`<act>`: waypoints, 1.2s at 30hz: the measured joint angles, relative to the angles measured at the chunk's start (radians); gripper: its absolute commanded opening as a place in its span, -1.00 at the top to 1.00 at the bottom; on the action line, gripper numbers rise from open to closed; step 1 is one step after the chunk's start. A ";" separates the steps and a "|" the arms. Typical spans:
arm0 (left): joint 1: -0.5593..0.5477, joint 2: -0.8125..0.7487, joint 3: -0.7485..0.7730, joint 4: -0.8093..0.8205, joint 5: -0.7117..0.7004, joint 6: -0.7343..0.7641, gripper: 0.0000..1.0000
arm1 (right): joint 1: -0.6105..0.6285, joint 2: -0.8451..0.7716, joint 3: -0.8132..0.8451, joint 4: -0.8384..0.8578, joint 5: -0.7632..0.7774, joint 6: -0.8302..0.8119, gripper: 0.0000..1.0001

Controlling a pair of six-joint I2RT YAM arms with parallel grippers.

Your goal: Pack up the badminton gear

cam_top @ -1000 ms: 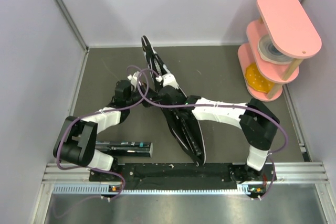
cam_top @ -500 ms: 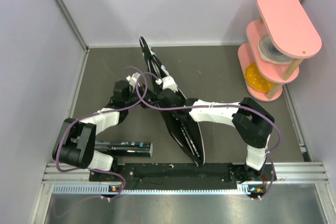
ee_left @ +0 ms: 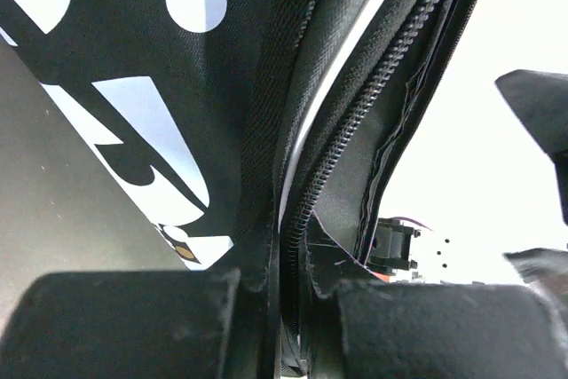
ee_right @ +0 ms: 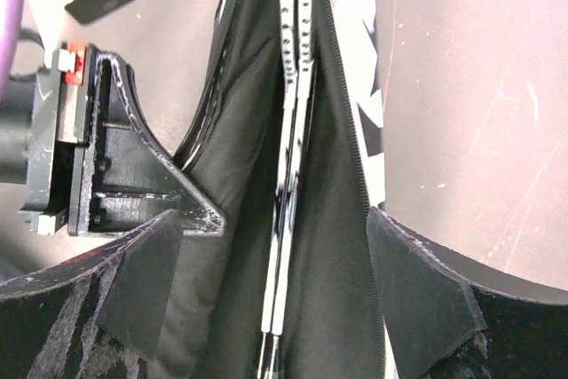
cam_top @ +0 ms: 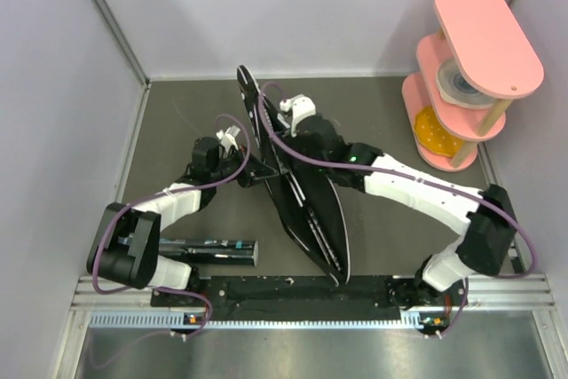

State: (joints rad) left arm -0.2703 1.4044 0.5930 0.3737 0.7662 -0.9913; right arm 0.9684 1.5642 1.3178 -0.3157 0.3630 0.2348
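The black racket bag (cam_top: 306,206) with white lettering lies diagonally across the table. Its zipper (ee_left: 373,104) is undone along the top. My left gripper (cam_top: 255,171) is shut on the bag's zipper edge (ee_left: 284,246), which sits between the pads (ee_left: 133,326). My right gripper (cam_top: 293,142) hovers open over the bag's mouth, its fingers (ee_right: 399,281) apart on either side with nothing between them. Inside the bag (ee_right: 342,290) lie two silver racket shafts (ee_right: 286,219) side by side. The black shuttle tube (cam_top: 209,250) rests near the left arm's base. No shuttlecocks show.
A pink tiered stand (cam_top: 475,68) holding a tape roll and a yellow item stands at the back right corner. Grey walls close in the table on three sides. My left gripper's black finger (ee_right: 133,175) shows close beside the bag's opening in the right wrist view.
My right gripper has opened from shut and risen up and toward the back right, its elbow swinging out to the right. The left gripper has kept its hold.
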 measured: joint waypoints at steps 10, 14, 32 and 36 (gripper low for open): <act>-0.002 -0.009 0.014 -0.043 0.000 0.022 1.00 | -0.211 -0.053 -0.035 -0.026 -0.285 -0.012 -0.40; -0.002 -0.015 0.015 -0.054 0.000 0.023 1.00 | -0.212 -0.022 -0.065 -0.023 -0.359 -0.013 0.01; -0.092 -0.131 0.106 -0.220 -0.069 0.148 -0.55 | -0.210 -0.014 -0.228 0.246 -0.518 0.394 1.00; -0.103 -0.151 0.134 -0.287 -0.126 0.172 -0.62 | -0.194 -0.014 -0.238 0.275 -0.503 0.432 1.00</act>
State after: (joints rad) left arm -0.3737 1.2537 0.7269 0.0864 0.6407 -0.8188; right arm 0.7746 1.5497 1.0798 -0.0402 -0.1402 0.6666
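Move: The right hand hangs open over the gaping racket bag. The bag's right zip rim, which it is about to take, lies level with it, about 3 cm to the right and 5 cm below; the rackets inside are some 12 cm below and 3 cm back. The left zip rim is about 4 cm back, 5 cm left and 6 cm below, already pinched in the left hand. From the left hand the right rim lies about 4 cm ahead and 7 cm right, at much its height. The right fingers shut on the bag's right zip rim beside the left hand: the right hand first swings about 4 cm right and a little forward and up, then comes down some 7 cm, back and left, closing and tipping downward as it rolls. Once they pinch, the left hand opens wide, lets go of the left rim and rises about 4 cm. ##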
